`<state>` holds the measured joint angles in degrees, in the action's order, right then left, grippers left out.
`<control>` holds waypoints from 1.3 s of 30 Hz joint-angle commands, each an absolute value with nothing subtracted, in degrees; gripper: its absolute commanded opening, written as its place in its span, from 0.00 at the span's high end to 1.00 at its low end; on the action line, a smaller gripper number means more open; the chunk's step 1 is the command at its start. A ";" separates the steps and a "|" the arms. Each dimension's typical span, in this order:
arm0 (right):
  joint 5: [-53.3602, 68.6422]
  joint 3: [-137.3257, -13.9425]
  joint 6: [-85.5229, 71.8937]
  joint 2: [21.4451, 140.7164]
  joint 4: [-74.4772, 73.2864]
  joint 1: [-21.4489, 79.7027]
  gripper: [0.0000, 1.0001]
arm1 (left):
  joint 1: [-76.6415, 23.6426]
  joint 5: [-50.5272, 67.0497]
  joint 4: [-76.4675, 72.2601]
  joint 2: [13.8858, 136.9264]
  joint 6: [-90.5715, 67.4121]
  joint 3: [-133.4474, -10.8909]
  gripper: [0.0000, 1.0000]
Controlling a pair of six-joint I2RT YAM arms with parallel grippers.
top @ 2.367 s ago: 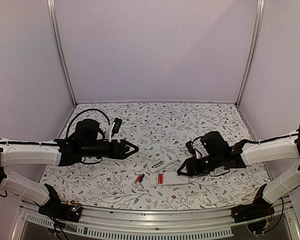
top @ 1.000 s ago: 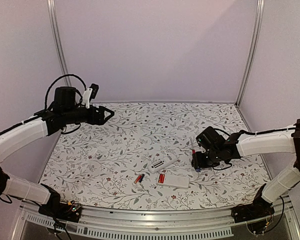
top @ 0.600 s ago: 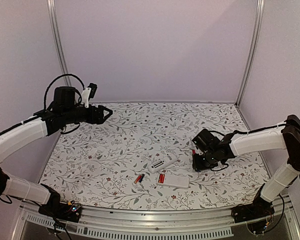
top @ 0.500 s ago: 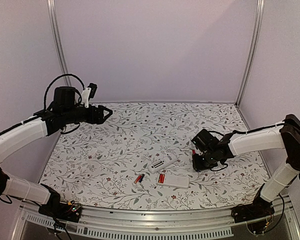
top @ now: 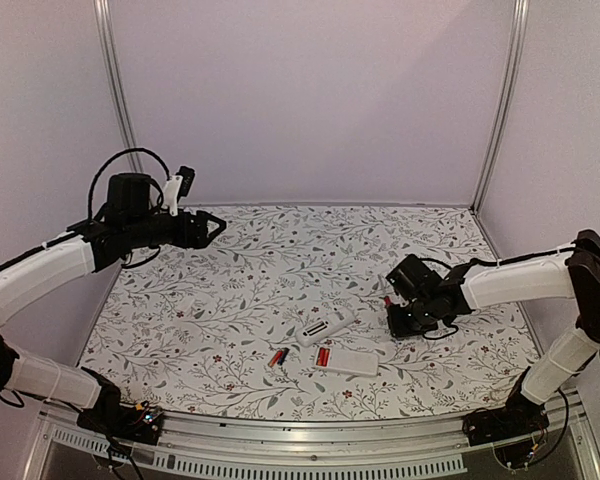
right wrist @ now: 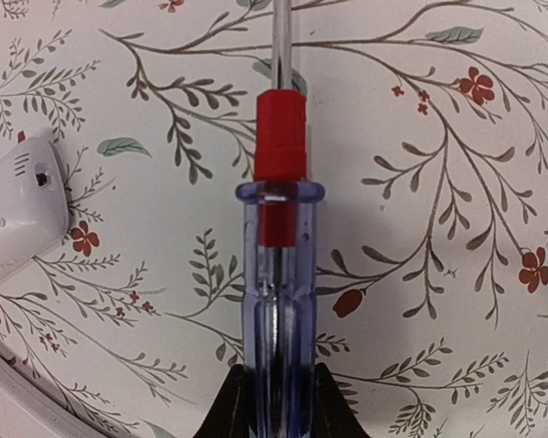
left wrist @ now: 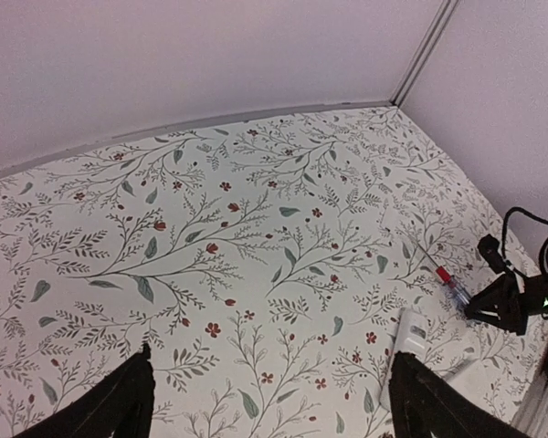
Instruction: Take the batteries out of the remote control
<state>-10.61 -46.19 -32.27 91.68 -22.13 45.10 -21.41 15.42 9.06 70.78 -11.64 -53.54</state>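
The white remote control (top: 326,326) lies slanted at the table's middle front; its rounded end also shows in the right wrist view (right wrist: 16,206). Two red batteries rest in a second, flat white remote (top: 355,363). Two more small batteries (top: 277,357) lie on the cloth to its left. My right gripper (top: 401,317) is low, right of the remote, shut on the clear blue handle of a screwdriver (right wrist: 279,274) with a red collar. My left gripper (top: 208,228) hangs open and empty high over the far left; its dark fingers (left wrist: 121,403) frame bare cloth.
A floral cloth covers the table (top: 280,250). Walls and metal posts (top: 119,100) enclose the back and sides. In the left wrist view the remote (left wrist: 407,334) and the screwdriver's red collar (left wrist: 443,275) sit far right.
The right gripper has closed on the screwdriver's handle. Earlier, the left arm rose from the table's middle left to the far left corner; it has held still since.
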 commanded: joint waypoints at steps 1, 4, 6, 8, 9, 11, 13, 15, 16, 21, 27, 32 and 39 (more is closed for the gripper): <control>-9.32 -45.52 -30.57 84.94 -21.14 44.56 1.00 | -20.66 20.91 6.73 69.33 -12.20 -51.94 0.11; -1.55 -43.97 -24.38 80.06 -16.94 44.75 1.00 | -21.09 28.95 3.01 69.01 -13.51 -50.62 0.11; 5.60 -42.68 -21.12 75.65 -13.63 45.82 1.00 | -21.49 34.40 -0.03 69.23 -14.20 -49.78 0.11; 8.49 -42.20 -18.77 71.64 -11.32 48.01 1.00 | -22.45 39.36 -3.13 69.70 -14.70 -48.98 0.11; 9.54 -42.29 -18.01 70.71 -10.38 49.07 1.00 | -23.09 41.37 -4.16 69.96 -14.91 -48.71 0.11; 11.27 -43.29 -17.68 69.38 -9.28 50.88 1.00 | -24.73 44.79 -5.70 70.80 -15.27 -48.34 0.11; 11.98 -45.48 -17.60 69.55 -9.14 52.92 1.00 | -26.48 47.57 -5.97 72.19 -15.15 -48.56 0.11; 12.13 -47.71 -17.25 71.05 -9.18 55.37 1.00 | -28.17 49.43 -5.98 73.58 -15.01 -48.89 0.11; 11.94 -49.05 -16.96 71.86 -9.45 56.57 1.00 | -28.99 50.07 -5.98 74.17 -15.01 -49.07 0.11; 11.20 -54.10 -14.87 77.36 -10.46 59.98 1.00 | -30.94 52.09 -5.98 77.32 -15.62 -49.93 0.11; 12.73 -56.49 -13.26 80.88 -9.05 61.14 1.00 | -31.12 52.61 -5.81 79.55 -16.24 -50.71 0.11; 13.71 -57.27 -12.28 82.48 -8.60 61.20 1.00 | -31.11 53.26 -6.10 80.20 -16.61 -51.00 0.19; 15.09 -57.74 -12.30 84.22 -7.11 61.50 1.00 | -31.19 53.49 -6.15 80.38 -16.91 -51.17 0.49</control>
<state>13.80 -56.03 -13.04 83.11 -9.58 60.77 -30.61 52.34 -5.32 79.85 -17.02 -49.89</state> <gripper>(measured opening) 0.169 0.591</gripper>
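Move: The right hand is shut on the screwdriver's handle at table level, and the left gripper it will be taken to hangs about 40 cm to its left, 10 cm farther out and 22 cm higher. From the right hand, the loaded remote lies about 10 cm left and 8 cm back, the empty remote some 15 cm straight left, the loose batteries about 25 cm left and 7 cm back. For the open left hand, the screwdriver's middle is roughly 39 cm right, 6 cm nearer and 22 cm below. Keeping its grip on the handle, the right hand lifts the screwdriver off the table and carries it about 18 cm left, 15 cm up and 8 cm back, over the remotes, turning some 45 degrees counter-clockwise and tipping its left side up so the shaft points at the left gripper. The left hand comes to meet it, swinging right and back with a 40-degree clockwise turn, then stops and begins closing its wide-open fingers around the shaft's tip end, getting only partway shut. ##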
